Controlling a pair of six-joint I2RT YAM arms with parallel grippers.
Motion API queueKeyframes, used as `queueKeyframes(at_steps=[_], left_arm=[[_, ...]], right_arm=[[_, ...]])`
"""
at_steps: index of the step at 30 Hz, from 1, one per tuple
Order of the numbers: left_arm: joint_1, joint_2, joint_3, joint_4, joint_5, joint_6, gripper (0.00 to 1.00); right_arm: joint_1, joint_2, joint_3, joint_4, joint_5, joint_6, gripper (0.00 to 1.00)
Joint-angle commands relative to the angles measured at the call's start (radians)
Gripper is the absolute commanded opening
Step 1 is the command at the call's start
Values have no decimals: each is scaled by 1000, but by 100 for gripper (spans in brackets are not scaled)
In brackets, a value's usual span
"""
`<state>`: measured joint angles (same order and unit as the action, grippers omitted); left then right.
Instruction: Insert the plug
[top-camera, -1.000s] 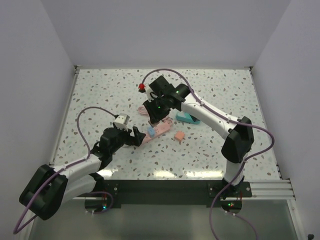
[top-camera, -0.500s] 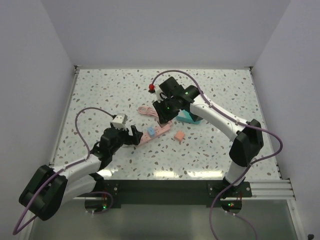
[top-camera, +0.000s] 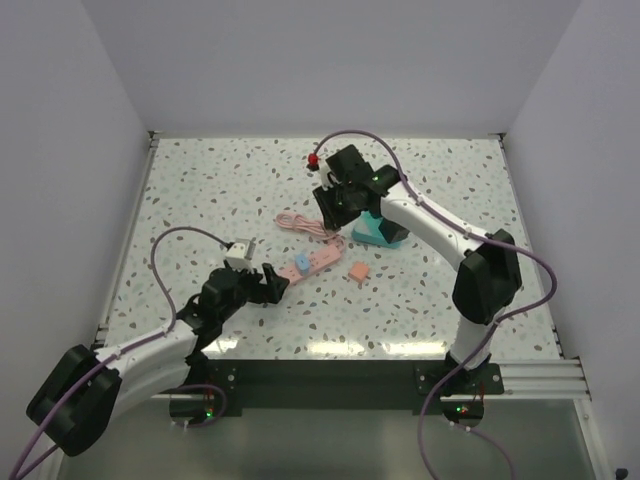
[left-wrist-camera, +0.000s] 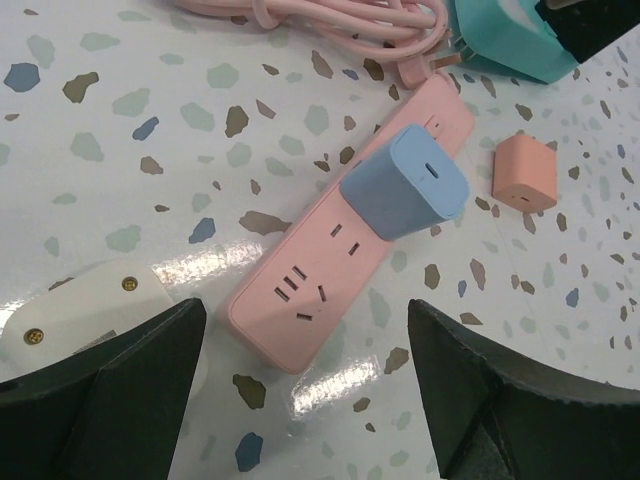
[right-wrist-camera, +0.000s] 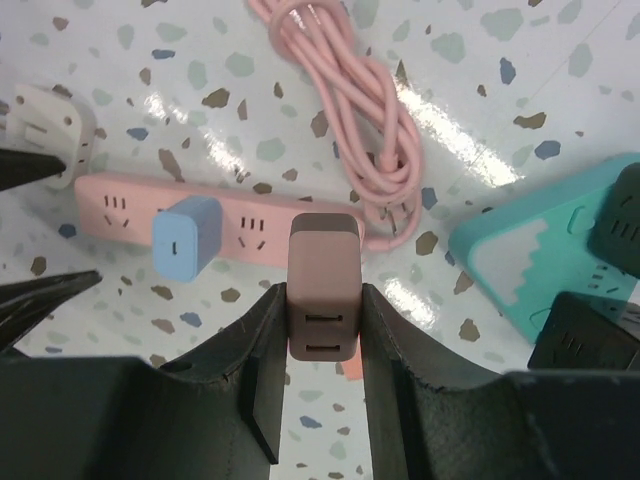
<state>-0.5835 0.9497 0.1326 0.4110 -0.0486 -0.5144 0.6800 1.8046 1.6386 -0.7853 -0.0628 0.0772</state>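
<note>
The off-white plug (right-wrist-camera: 45, 122) lies on the table at the left end of the pink power strip (left-wrist-camera: 335, 275) (right-wrist-camera: 250, 212) (top-camera: 316, 261). It shows again as a white body with brass screws (left-wrist-camera: 85, 305) beside my left finger. My left gripper (left-wrist-camera: 305, 340) (top-camera: 266, 284) is open and hovers low over that strip end, touching nothing. A blue charger (left-wrist-camera: 405, 182) (right-wrist-camera: 185, 240) is plugged into the strip's middle. My right gripper (right-wrist-camera: 322, 320) (top-camera: 335, 203) hangs above the strip's far end, shut on a brown-mauve charger block (right-wrist-camera: 322, 285).
A coiled pink cable (right-wrist-camera: 350, 130) (top-camera: 300, 224) lies beyond the strip. A teal box (right-wrist-camera: 535, 250) (top-camera: 378, 233) sits to the right, with a dark object on it. A small pink-orange block (left-wrist-camera: 525, 172) (top-camera: 356, 271) rests near the strip.
My right arm has sunk slightly and moved back and to the right, away from the strip, still holding the brown-mauve block. My left gripper has drawn slightly nearer along the strip's end and narrowed a little.
</note>
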Motion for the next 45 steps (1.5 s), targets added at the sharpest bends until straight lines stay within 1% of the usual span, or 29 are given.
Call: queueKeyframes(at_steps=[1, 4, 7, 14, 19, 21, 27, 30, 32, 33, 36, 40, 45], left_arm=[[-24, -48, -21, -18, -5, -50, 87], [-42, -52, -34, -5, 12, -75, 86], [-70, -39, -33, -11, -3, -85, 86], [-119, -5, -44, 5, -20, -114, 86], [-134, 38, -59, 77, 21, -134, 85], [-144, 64, -64, 121, 39, -144, 86], [-151, 153, -51, 219, 44, -139, 86], [-151, 196, -34, 264, 76, -144, 86], [-151, 211, -28, 272, 64, -145, 87], [-151, 210, -25, 266, 26, -144, 87], [-151, 204, 18, 221, -29, -125, 89], [-151, 227, 71, 213, -45, -88, 89], [-151, 336, 131, 212, -42, -59, 88]], right_arm=[[-20, 58, 41, 93, -9, -13, 0], [-22, 120, 59, 112, -35, -25, 0], [-22, 168, 72, 132, -54, -45, 0], [-23, 211, 81, 159, -37, -73, 0], [-23, 226, 63, 146, -25, -73, 0], [-23, 217, 41, 150, -32, -73, 0], [-23, 147, -100, 195, -29, -47, 0], [-23, 102, -175, 210, -25, -31, 0], [-23, 91, -183, 184, -8, -14, 0], [-23, 90, -181, 170, -6, -10, 0], [-14, 69, -195, 146, -23, 1, 0], [3, 30, -246, 136, -58, 18, 0], [18, 1, -310, 150, -121, 35, 0]])
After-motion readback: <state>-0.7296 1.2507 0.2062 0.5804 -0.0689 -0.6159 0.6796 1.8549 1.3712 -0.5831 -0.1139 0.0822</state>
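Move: Below the plug held in the right hand, the power strip's middle lies about 13 cm down, 7 cm left and 2 cm back. The blue adapter stands on it, some 8 cm left and 3 cm back of that hand; the peach block is 5 cm right and 3 cm back, and the cable bundle 9 cm ahead and 6 cm left. From the open left hand the strip's middle is roughly 5 cm ahead, 8 cm right and 3 cm below. Sinking about 10 cm in two stages, the right hand keeps its plug and first eases some 3 cm forward, pauses, then draws back about 5 cm onto the strip just right of the blue adapter. The left hand, still wide open, backs off and dips, slides about 5 cm right and returns forward around the strip's near end, its left fingertip coming against the corner. ##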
